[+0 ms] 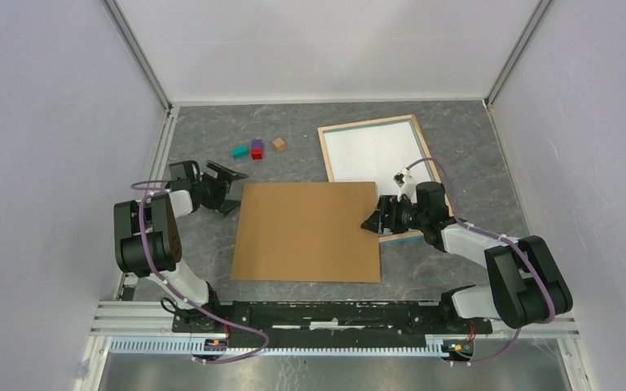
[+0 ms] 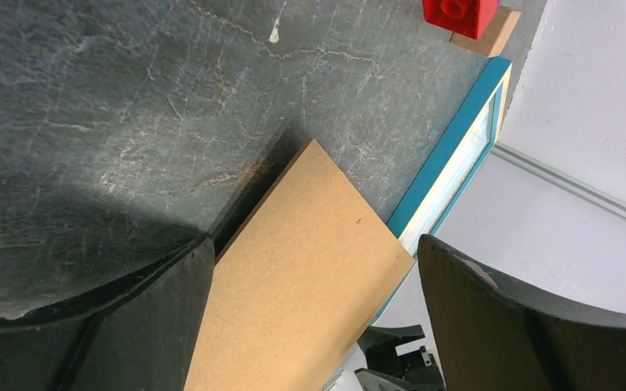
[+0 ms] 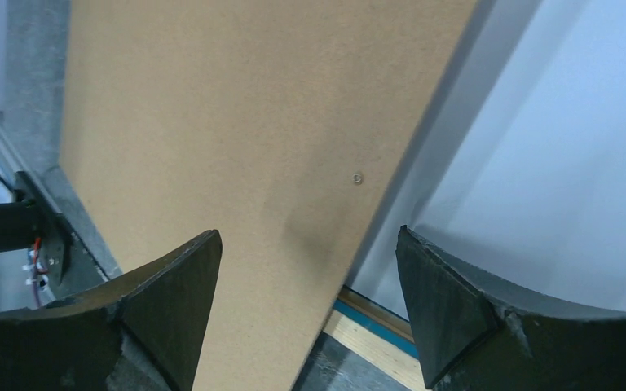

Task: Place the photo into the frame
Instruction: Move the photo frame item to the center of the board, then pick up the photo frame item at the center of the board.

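The frame [image 1: 371, 124] lies flat at the back right with its pale wood side up; its teal edge [image 2: 448, 155] shows in the left wrist view. A plain white surface [image 1: 375, 151] fills its opening. No printed face of the photo shows. A brown backing board [image 1: 306, 232] lies in the middle and covers the frame's near left corner. My right gripper [image 1: 375, 220] is open astride the board's right edge [image 3: 236, 122], with both fingers clear of it. My left gripper [image 1: 227, 189] is open and empty at the board's far left corner [image 2: 293, 293].
Small blocks sit behind the board: a teal one [image 1: 239, 151], a purple one right behind a red one [image 1: 257, 148] and a tan one [image 1: 279, 144]. White walls enclose the grey table on three sides. The arms' mounting rail [image 1: 334, 314] runs along the near edge.
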You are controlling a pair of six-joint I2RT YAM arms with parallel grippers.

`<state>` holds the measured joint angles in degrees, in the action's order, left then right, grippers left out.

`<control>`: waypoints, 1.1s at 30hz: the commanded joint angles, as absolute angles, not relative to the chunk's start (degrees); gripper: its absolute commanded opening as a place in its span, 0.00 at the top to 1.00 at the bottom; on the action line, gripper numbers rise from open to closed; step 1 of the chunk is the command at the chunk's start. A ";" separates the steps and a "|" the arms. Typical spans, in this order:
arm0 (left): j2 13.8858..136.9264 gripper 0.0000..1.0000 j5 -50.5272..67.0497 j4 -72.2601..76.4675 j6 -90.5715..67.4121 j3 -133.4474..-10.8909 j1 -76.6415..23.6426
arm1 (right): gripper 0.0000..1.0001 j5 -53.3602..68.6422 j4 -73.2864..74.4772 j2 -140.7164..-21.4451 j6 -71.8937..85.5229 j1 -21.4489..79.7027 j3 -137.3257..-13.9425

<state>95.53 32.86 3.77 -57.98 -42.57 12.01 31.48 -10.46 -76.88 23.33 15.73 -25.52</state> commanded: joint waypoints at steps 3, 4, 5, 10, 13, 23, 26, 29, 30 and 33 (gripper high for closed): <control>96.54 0.00 32.92 3.69 -56.56 -42.40 11.18 | 0.18 35.46 -21.99 -77.77 30.18 15.46 -22.37; 96.82 0.00 32.96 3.69 -56.52 -42.44 10.98 | 0.18 34.82 -22.25 -77.91 30.29 15.42 -22.23; 97.07 0.00 33.05 3.69 -56.51 -42.51 10.89 | 0.18 34.73 -23.01 -78.23 30.66 15.36 -21.99; 97.38 0.00 33.13 3.70 -56.60 -42.45 10.59 | 0.19 36.65 -28.57 -81.04 34.34 15.23 -21.17; 97.47 0.00 33.09 3.69 -56.51 -42.57 10.30 | 0.23 37.04 -31.34 -81.97 36.07 15.29 -20.64; 97.52 0.00 34.02 3.87 -56.44 -43.16 8.83 | 0.40 39.39 -42.68 -81.46 42.89 15.37 -16.71; 97.38 0.00 34.27 3.94 -56.45 -43.27 8.11 | 0.41 39.05 -43.82 -80.00 43.92 15.33 -15.84; 97.32 0.00 34.63 4.54 -56.75 -43.28 7.56 | 0.43 38.56 -45.24 -78.42 45.74 15.37 -15.07; 97.25 0.00 34.82 4.73 -56.86 -43.21 7.45 | 0.45 38.21 -45.58 -77.89 46.23 15.35 -14.84; 96.95 0.00 35.32 5.26 -57.04 -43.16 7.12 | 0.51 36.76 -47.81 -76.38 48.92 15.37 -13.71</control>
<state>96.38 31.62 6.15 -57.74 -42.81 9.45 35.73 -38.61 -79.48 44.47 14.83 -14.26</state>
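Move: The brown board's middle lies about 20 cm to the right hand's left, some 3 cm back and 2 cm lower; its right edge runs between the open fingers. The frame with the photo is centred 14 cm ahead of that hand and 2 cm to its right. From the left hand, the board's middle is 18 cm right, 13 cm back; the red block stands 12 cm ahead, 4 cm right, and the teal block 12 cm ahead, 1 cm left. Close the right gripper to about half open around the board's right edge, easing the hand some 1.5 cm left while its fingers tilt flatter by some 15 degrees until the outer finger meets the edge, then rise about 1 cm. Bring the wide-open left gripper about 1 cm right, keeping one fingertip against the board's left edge. ##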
